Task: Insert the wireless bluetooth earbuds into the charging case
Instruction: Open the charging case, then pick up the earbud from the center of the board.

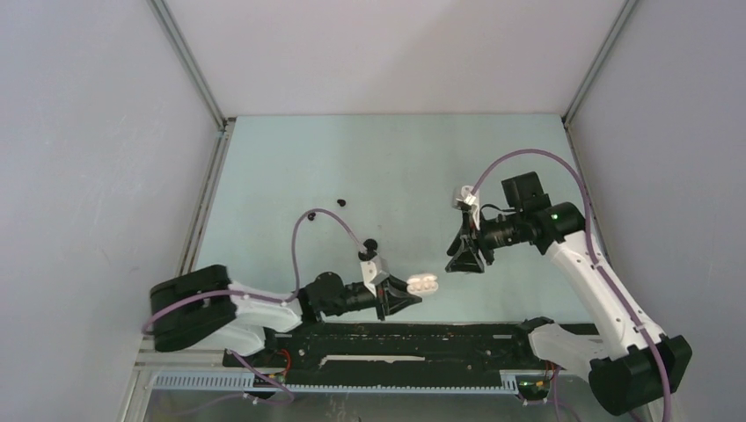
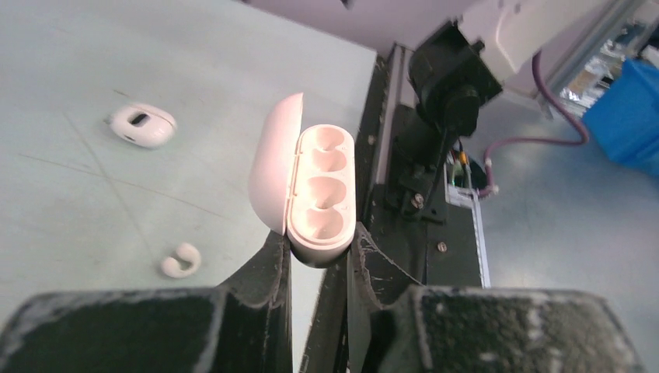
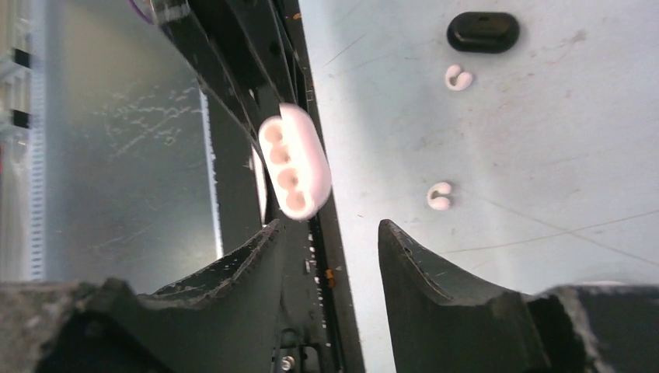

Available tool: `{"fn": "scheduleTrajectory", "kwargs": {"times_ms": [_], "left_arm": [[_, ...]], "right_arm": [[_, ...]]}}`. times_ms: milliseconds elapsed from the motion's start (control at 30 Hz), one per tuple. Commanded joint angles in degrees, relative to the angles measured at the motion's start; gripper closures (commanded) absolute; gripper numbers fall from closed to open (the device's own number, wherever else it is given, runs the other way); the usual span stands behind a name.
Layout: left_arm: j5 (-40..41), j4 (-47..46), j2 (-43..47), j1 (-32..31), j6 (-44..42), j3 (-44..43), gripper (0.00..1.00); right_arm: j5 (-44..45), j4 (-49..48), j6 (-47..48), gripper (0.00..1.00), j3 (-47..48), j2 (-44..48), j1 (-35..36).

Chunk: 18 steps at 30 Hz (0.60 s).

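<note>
My left gripper (image 2: 319, 247) is shut on the lower end of the white charging case (image 2: 320, 190). The case's lid (image 2: 272, 167) is swung open and its wells are empty. From above, the case (image 1: 423, 283) sticks out of the left gripper (image 1: 405, 297) near the table's front edge. My right gripper (image 3: 331, 228) is open and holds nothing; it hovers a little back from the case (image 3: 294, 159). Two white C-shaped earbuds (image 3: 440, 196) (image 3: 458, 77) lie on the table. One white earbud (image 2: 180, 261) lies left of the held case.
A black oval case (image 3: 482, 32) lies on the table beyond the white earbuds. A white oval piece with a dark slot (image 2: 142, 126) rests further out. Small black pieces (image 1: 340, 202) sit mid-table. The black base rail (image 1: 422, 338) runs along the near edge.
</note>
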<state>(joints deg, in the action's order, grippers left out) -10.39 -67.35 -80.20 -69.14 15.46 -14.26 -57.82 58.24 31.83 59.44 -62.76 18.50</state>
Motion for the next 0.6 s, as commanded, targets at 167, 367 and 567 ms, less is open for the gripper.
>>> {"fn": "scheduleTrajectory", "kwargs": {"times_ms": [167, 367, 567], "left_arm": [[10.13, 31.11, 27.08, 4.49, -4.5, -0.72, 1.0], [11.98, 31.88, 33.79, 12.46, -1.42, 5.68, 1.0], [13.2, 27.45, 34.56, 20.42, 2.77, 11.52, 1.0]], "right_arm": [[13.31, -14.51, 4.92, 0.62, -7.84, 5.67, 3.07], [31.14, -25.52, 5.65, 0.76, -16.62, 4.04, 17.54], [40.14, -30.29, 5.6, 0.83, -16.76, -6.56, 27.75]]}}
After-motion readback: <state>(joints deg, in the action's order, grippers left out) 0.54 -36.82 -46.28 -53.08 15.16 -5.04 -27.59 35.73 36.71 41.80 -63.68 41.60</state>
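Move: The loose earbud I go for with my right hand lies about 4 cm ahead, 4 cm to the left and some 20 cm below it. The open charging case held in my left hand sits about 5 cm back, 5 cm left and 7 cm below my right; the windowed white box is roughly 13 cm ahead, 7 cm right, on the table. From my left hand the black case lies about 18 cm ahead and 10 cm left, 13 cm down, and the far earbud 14 cm ahead, 7 cm left. I clear the open case out of the way, my left hand keeping its pinch and swinging it about 11 cm left and 8 cm forward towards the black case, up first, then down again, turning counter-clockwise. With my right hand I drop some 12 cm towards the loose earbud, tipping the fingers steeper down and narrowing them from half open to nearly shut, still empty. ##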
